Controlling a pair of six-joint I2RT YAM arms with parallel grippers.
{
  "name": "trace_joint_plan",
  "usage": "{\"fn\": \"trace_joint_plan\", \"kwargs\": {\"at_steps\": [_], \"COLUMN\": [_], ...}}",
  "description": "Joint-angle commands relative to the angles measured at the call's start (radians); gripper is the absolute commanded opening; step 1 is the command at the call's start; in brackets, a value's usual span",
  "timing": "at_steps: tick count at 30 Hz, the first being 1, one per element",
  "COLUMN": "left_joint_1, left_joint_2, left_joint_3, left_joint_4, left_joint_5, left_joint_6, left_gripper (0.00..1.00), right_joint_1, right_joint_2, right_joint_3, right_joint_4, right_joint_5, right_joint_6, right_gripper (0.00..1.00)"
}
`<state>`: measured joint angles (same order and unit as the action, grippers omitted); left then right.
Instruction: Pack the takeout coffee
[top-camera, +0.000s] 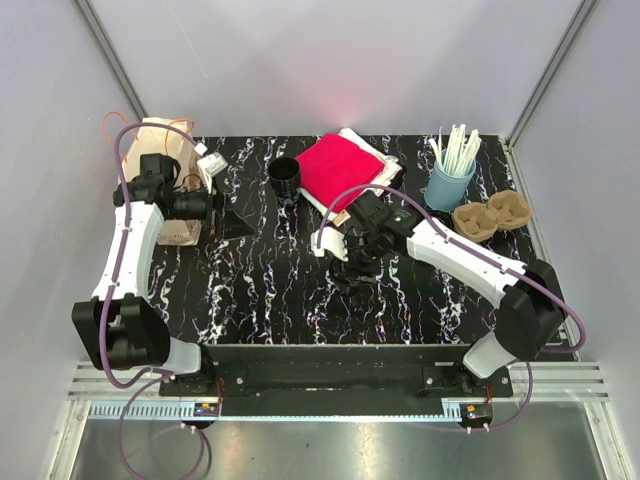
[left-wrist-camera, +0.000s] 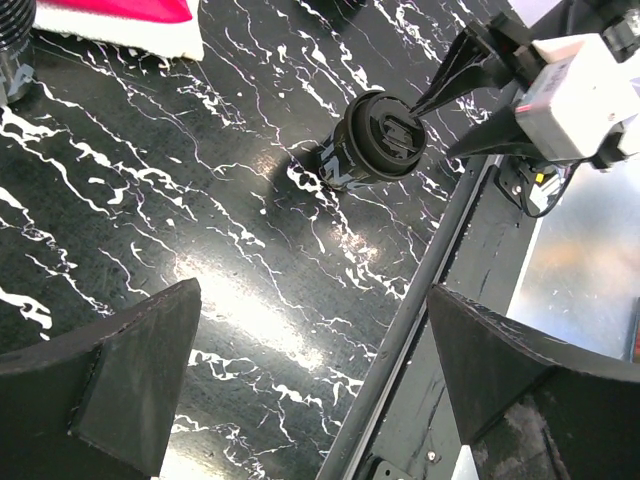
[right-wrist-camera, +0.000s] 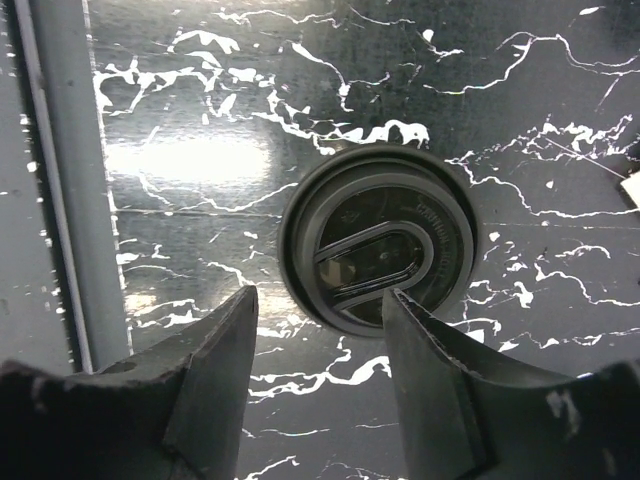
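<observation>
A black takeout coffee cup with a black sip lid (right-wrist-camera: 378, 250) stands upright on the marble-pattern table. In the left wrist view the same cup (left-wrist-camera: 375, 140) shows from the side. My right gripper (right-wrist-camera: 318, 300) hovers just above it, the jaws partly apart with part of the lid showing between the fingertips (right-wrist-camera: 215, 370); the right-hand finger overlaps the lid's edge. From the top view the right gripper (top-camera: 352, 262) hides most of the cup. My left gripper (top-camera: 225, 200) is wide open and holds nothing, beside a brown paper bag (top-camera: 165, 150) at the far left.
A second, lidless black cup (top-camera: 285, 178) stands at the back centre beside a pink cloth on white napkins (top-camera: 340, 168). At the back right are a blue cup of white straws (top-camera: 450, 180) and a cardboard cup carrier (top-camera: 492, 215). The table's front rail (left-wrist-camera: 440, 270) lies close to the lidded cup.
</observation>
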<state>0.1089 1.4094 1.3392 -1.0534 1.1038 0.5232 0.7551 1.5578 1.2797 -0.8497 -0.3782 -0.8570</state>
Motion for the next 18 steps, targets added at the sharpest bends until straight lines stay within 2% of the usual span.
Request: {"fn": "trace_joint_plan", "kwargs": {"at_steps": [1,9,18], "left_joint_1": [0.015,0.021,0.028], "left_joint_2": [-0.009,-0.003,0.003], "left_joint_3": [-0.008,-0.011,-0.014], "left_joint_4": [0.018,0.018,0.018], "left_joint_5": [0.057,0.070,0.080], "left_joint_6": [0.017,0.018,0.015], "left_gripper": [0.99,0.99,0.99], "right_joint_1": [0.016,0.033,0.047], "right_joint_2": [0.005,0.022,0.031], "right_joint_3": [-0.013,-0.029,-0.036], "right_joint_4": [0.072,0.098,0.087], "right_joint_5": [0.039,0.056,0.079], "right_joint_6": [-0.019,-0.022,-0.030], "right_gripper": [0.57,0.53,0.38]}}
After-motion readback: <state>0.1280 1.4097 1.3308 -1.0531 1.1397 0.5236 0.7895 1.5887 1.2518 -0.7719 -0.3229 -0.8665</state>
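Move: The lidded coffee cup stands right by the right fingertips, its middle about 2 cm ahead, 3 cm left and 6 cm below. From that hand the open black cup is some 22 cm ahead and 14 cm left, and the red cloth about 24 cm straight ahead. From the idle left hand, the lidded cup lies roughly 22 cm right, 4 cm back and 17 cm down. The right fingertips come down to the lid's near part and seem to meet it, one at the rim and one on top, while their gap narrows from a bit over half open to about two-fifths. The hand eases down some 1.5 cm, sliding about 1 cm left and slightly forward towards the lid's middle, its wrist almost steady. ##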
